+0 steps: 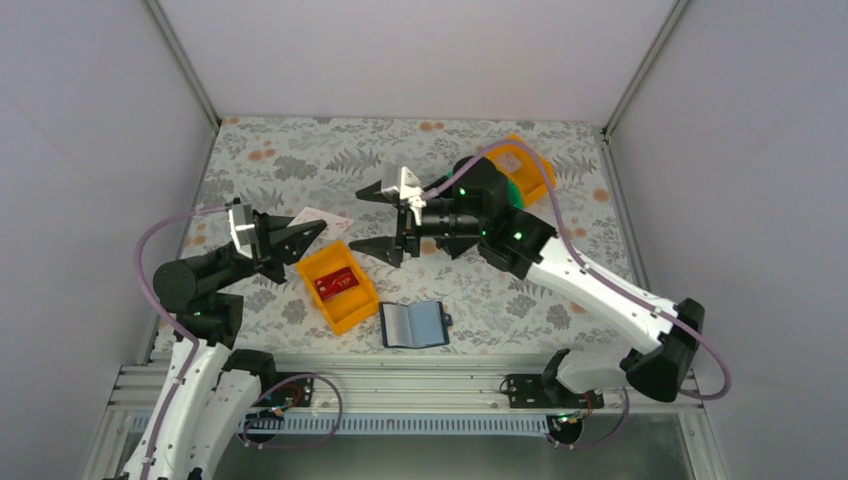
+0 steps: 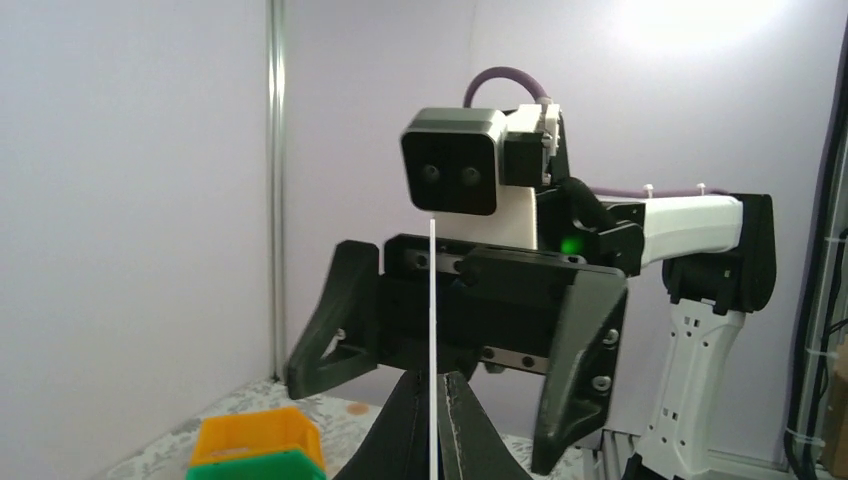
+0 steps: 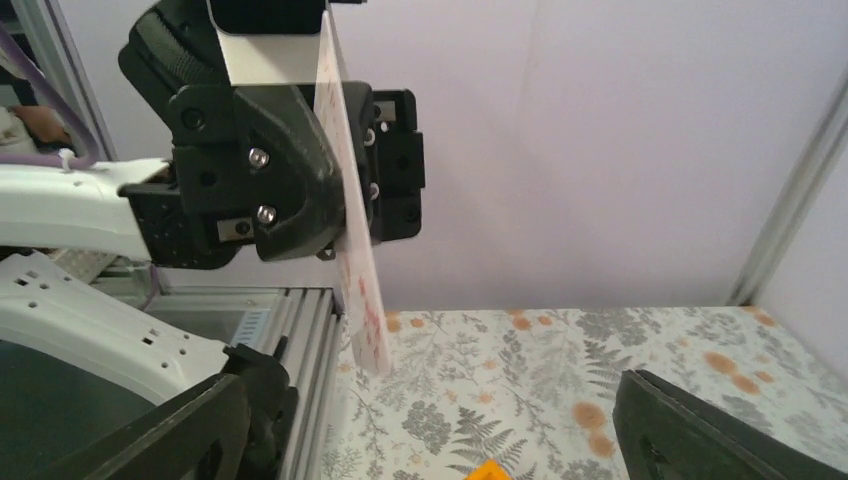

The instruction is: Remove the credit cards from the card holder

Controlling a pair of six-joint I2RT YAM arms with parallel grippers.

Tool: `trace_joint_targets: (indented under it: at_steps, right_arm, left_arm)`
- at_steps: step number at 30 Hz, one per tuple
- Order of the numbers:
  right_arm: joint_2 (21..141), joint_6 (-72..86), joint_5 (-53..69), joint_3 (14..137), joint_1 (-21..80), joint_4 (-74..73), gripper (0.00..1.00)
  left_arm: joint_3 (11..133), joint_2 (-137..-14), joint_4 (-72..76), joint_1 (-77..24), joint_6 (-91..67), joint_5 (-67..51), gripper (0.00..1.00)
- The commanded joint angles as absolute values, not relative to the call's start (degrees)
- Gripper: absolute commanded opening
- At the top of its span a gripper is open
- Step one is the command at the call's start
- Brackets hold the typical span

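My left gripper (image 1: 312,232) is shut on a pinkish-white credit card (image 1: 324,221) and holds it in the air above the table's left half. In the left wrist view that card (image 2: 432,330) shows edge-on as a thin white line between the closed fingers (image 2: 405,430). My right gripper (image 1: 365,220) faces it, open, its fingers either side of the card's free end without touching. The right wrist view shows the card (image 3: 355,250) hanging from the left gripper (image 3: 290,200). A red credit card (image 1: 338,281) lies in an orange bin (image 1: 352,306). The card holder (image 1: 413,324) lies open near the front edge.
A second orange bin side by side with a green one (image 1: 528,168) stands at the back right, and both show low in the left wrist view (image 2: 255,445). White walls close in the floral table (image 1: 300,160) on three sides. An aluminium rail (image 1: 400,385) runs along the front.
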State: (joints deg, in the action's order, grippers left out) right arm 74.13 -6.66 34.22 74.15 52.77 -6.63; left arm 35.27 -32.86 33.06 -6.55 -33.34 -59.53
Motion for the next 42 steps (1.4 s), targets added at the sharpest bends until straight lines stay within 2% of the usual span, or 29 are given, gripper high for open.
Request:
trace_joint_targets:
  at_steps: [1, 7, 14, 20, 21, 22, 23, 24, 25, 29, 31, 37, 42]
  right_arm:
    - [78.3, -5.4, 43.4, 80.1, 51.7, -3.8, 0.86]
    - [81.2, -7.1, 48.8, 82.5, 51.7, -7.0, 0.55]
    - [83.7, -9.0, 46.8, 86.3, 51.7, -13.1, 0.06]
    - [82.5, -11.4, 43.9, 87.1, 51.7, -17.7, 0.04]
    - [82.2, -12.0, 41.8, 87.4, 51.7, -19.4, 0.04]
    - [82.0, -12.9, 39.5, 87.9, 51.7, -22.0, 0.04]
    - [81.9, -13.6, 35.3, 88.5, 51.7, -24.5, 0.04]
    - [82.2, -13.9, 31.1, 89.1, 51.7, -27.5, 0.04]
    - [82.9, -13.9, 26.2, 89.7, 51.7, -30.8, 0.04]
    - [89.1, -13.8, 6.9, 91.9, 53.7, -45.8, 0.04]
    - [91.9, -13.8, 3.1, 92.0, 55.1, -51.2, 0.04]
    - [93.1, -16.1, 6.3, 92.2, 60.0, -51.0, 0.04]
    - [94.4, -17.6, 8.0, 94.4, 63.0, -49.7, 0.04]
  left_arm:
    - [33.4, -32.5, 39.0, -6.3, -37.4, -58.3, 0.02]
    - [33.3, -32.1, 38.1, -6.3, -36.6, -58.5, 0.02]
    - [33.0, -32.5, 38.4, -6.4, -36.8, -58.2, 0.02]
    - [33.1, -32.5, 34.4, -6.4, -34.5, -57.2, 0.04]
    - [33.5, -32.4, 31.5, -6.4, -32.6, -56.5, 0.21]
    - [34.2, -32.4, 27.4, -6.4, -29.8, -56.1, 0.47]
    - [34.8, -32.3, 22.6, -6.4, -25.7, -55.9, 0.65]
    - [35.8, -32.4, 17.9, -6.3, -20.3, -56.0, 0.73]
    - [36.7, -32.4, 12.7, -6.3, -14.2, -56.8, 0.76]
    - [41.1, -33.0, -5.7, -6.4, 14.2, -58.7, 0.78]
    - [42.6, -33.1, -10.7, -6.4, 22.4, -58.1, 0.78]
    - [42.2, -34.5, -26.3, -7.9, 44.2, -58.1, 0.77]
    - [41.1, -36.1, -32.6, -11.2, 53.0, -55.0, 0.71]
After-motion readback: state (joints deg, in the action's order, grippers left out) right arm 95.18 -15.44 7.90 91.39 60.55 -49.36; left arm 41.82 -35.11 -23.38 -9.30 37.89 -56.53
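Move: The pale card is upright in the left fingers, its middle about 2 cm right of that hand's point and 1 cm forward and above. From the open right hand it lies some 3 cm to the left, 1 cm back and 2 cm higher. From the right hand, the orange bin is about 4 cm ahead, 7 cm left and 39 cm below, with a red card in its middle; the open card holder is some 4 cm back, 9 cm right and 40 cm below. Hold the card still with the left gripper while you ease the right one 2 to 3 cm left and shut its fingers on the card. Then open the left fingers and lower that hand about 11 cm, tips turning down. Swing the right forward with the card, then down about 18 cm towards the bin, curving partly back and tipping its fingers some 45 degrees downward. ##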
